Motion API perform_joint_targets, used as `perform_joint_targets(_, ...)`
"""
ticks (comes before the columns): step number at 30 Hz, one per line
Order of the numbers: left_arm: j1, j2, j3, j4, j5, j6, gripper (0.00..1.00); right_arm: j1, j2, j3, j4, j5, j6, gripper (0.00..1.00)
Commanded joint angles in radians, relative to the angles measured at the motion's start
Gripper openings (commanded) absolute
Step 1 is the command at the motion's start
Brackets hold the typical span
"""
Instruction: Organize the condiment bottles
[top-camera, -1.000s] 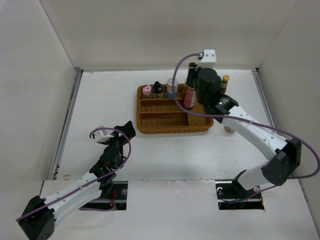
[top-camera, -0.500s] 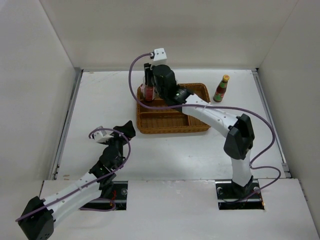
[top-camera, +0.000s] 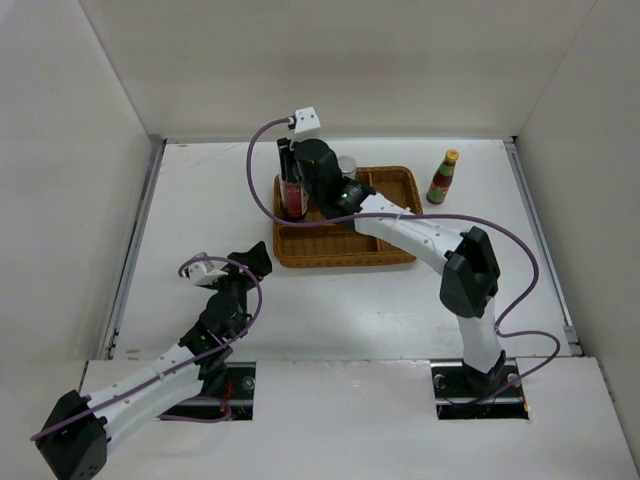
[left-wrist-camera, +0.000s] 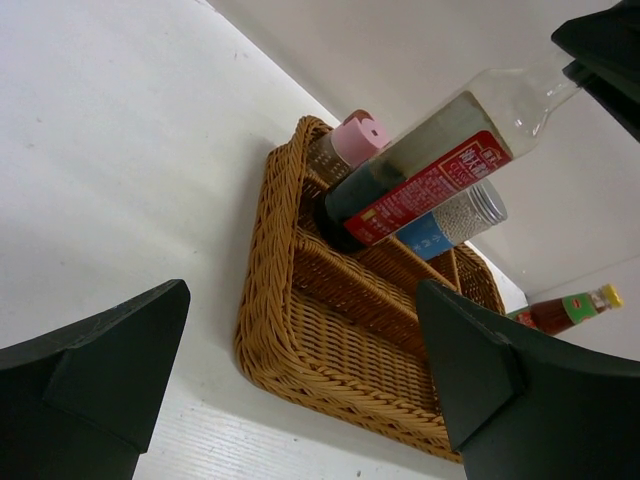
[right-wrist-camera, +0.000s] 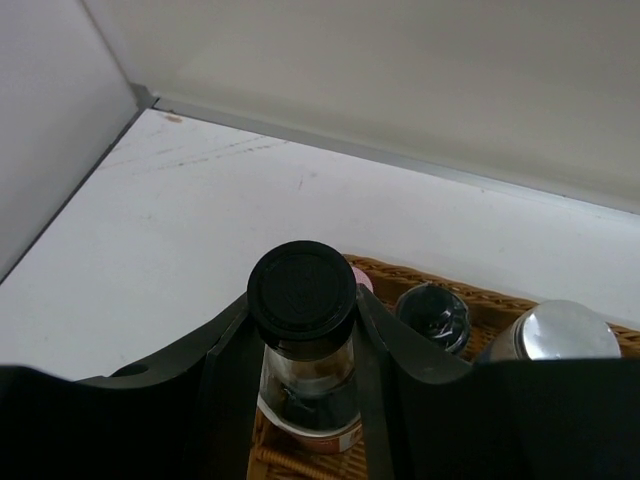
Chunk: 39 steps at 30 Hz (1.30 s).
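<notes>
My right gripper (top-camera: 291, 172) is shut on the neck of a clear bottle with a black cap and red label (top-camera: 294, 197), its base at the left end of the wicker tray's middle row. In the right wrist view the fingers (right-wrist-camera: 225, 360) clamp just under the black cap (right-wrist-camera: 301, 288). A pink-capped jar (right-wrist-camera: 359, 279), a small black-topped bottle (right-wrist-camera: 432, 313) and a silver-lidded jar (right-wrist-camera: 558, 336) stand beside it. A dark red bottle with a yellow cap (top-camera: 443, 177) stands on the table right of the tray. My left gripper (top-camera: 236, 266) is open and empty, left of the tray.
The left wrist view shows the tray's near-left corner (left-wrist-camera: 262, 340) close ahead, with the held bottle (left-wrist-camera: 425, 180) above it. White walls enclose the table on three sides. The tray's front compartments (top-camera: 325, 238) hold nothing.
My right arm swung from the tray's right end to its left end, carrying the clear bottle, then lowered it slightly. The left arm has not moved.
</notes>
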Motion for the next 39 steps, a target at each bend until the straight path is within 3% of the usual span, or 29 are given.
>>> perform_joint_targets(1, -0.004, -0.003, -0.105, 0.053, -0.01, -0.01, 1.0, 0.026, -0.086, -0.031, 0.162, 0.018, 0.025, 0.28)
perform_joint_targets(10, -0.002, 0.001, -0.108, 0.054, -0.006, -0.01, 1.0, 0.039, -0.078, -0.153, 0.176, 0.013, 0.078, 0.32)
perform_joint_targets(20, -0.002, 0.005, -0.108, 0.054, -0.006, -0.011, 1.0, 0.039, -0.156, -0.225, 0.184, 0.015, 0.104, 0.85)
perform_joint_targets(26, -0.001, 0.005, -0.108, 0.054, -0.004, -0.013, 1.0, 0.034, -0.302, -0.301, 0.172, 0.005, 0.103, 0.96)
perform_joint_targets(29, -0.001, 0.01, -0.108, 0.054, -0.002, -0.013, 1.0, -0.035, -0.435, -0.427, 0.189, 0.016, 0.112, 0.97)
perform_joint_targets(33, -0.007, 0.007, -0.104, 0.054, -0.001, -0.01, 1.0, -0.246, -0.589, -0.611, 0.175, 0.047, 0.136, 0.97)
perform_joint_targets(36, -0.007, 0.005, -0.102, 0.054, 0.002, -0.01, 1.0, -0.438, -0.603, -0.658, 0.108, 0.053, 0.153, 0.97)
perform_joint_targets(39, -0.007, 0.013, -0.099, 0.056, 0.002, -0.008, 1.0, -0.555, -0.552, -0.636, 0.049, 0.055, 0.135, 0.99)
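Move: The right hand holds the clear bottle by its neck above its slot, the basket's left column, middle row: about 25 cm below, 2 cm back. The pink-capped jar stands some 5 cm ahead and 21 cm below; the black-capped jar is 5 cm right of that jar, level with it. The yellow-capped bottle is about 32 cm right, 2 cm ahead. From the left hand the slot lies 16 cm ahead, 10 cm right, 11 cm below. Right hand lowers the clear bottle 5 cm, opens, rises clear, then sweeps 33 cm right towards the yellow-capped bottle. ##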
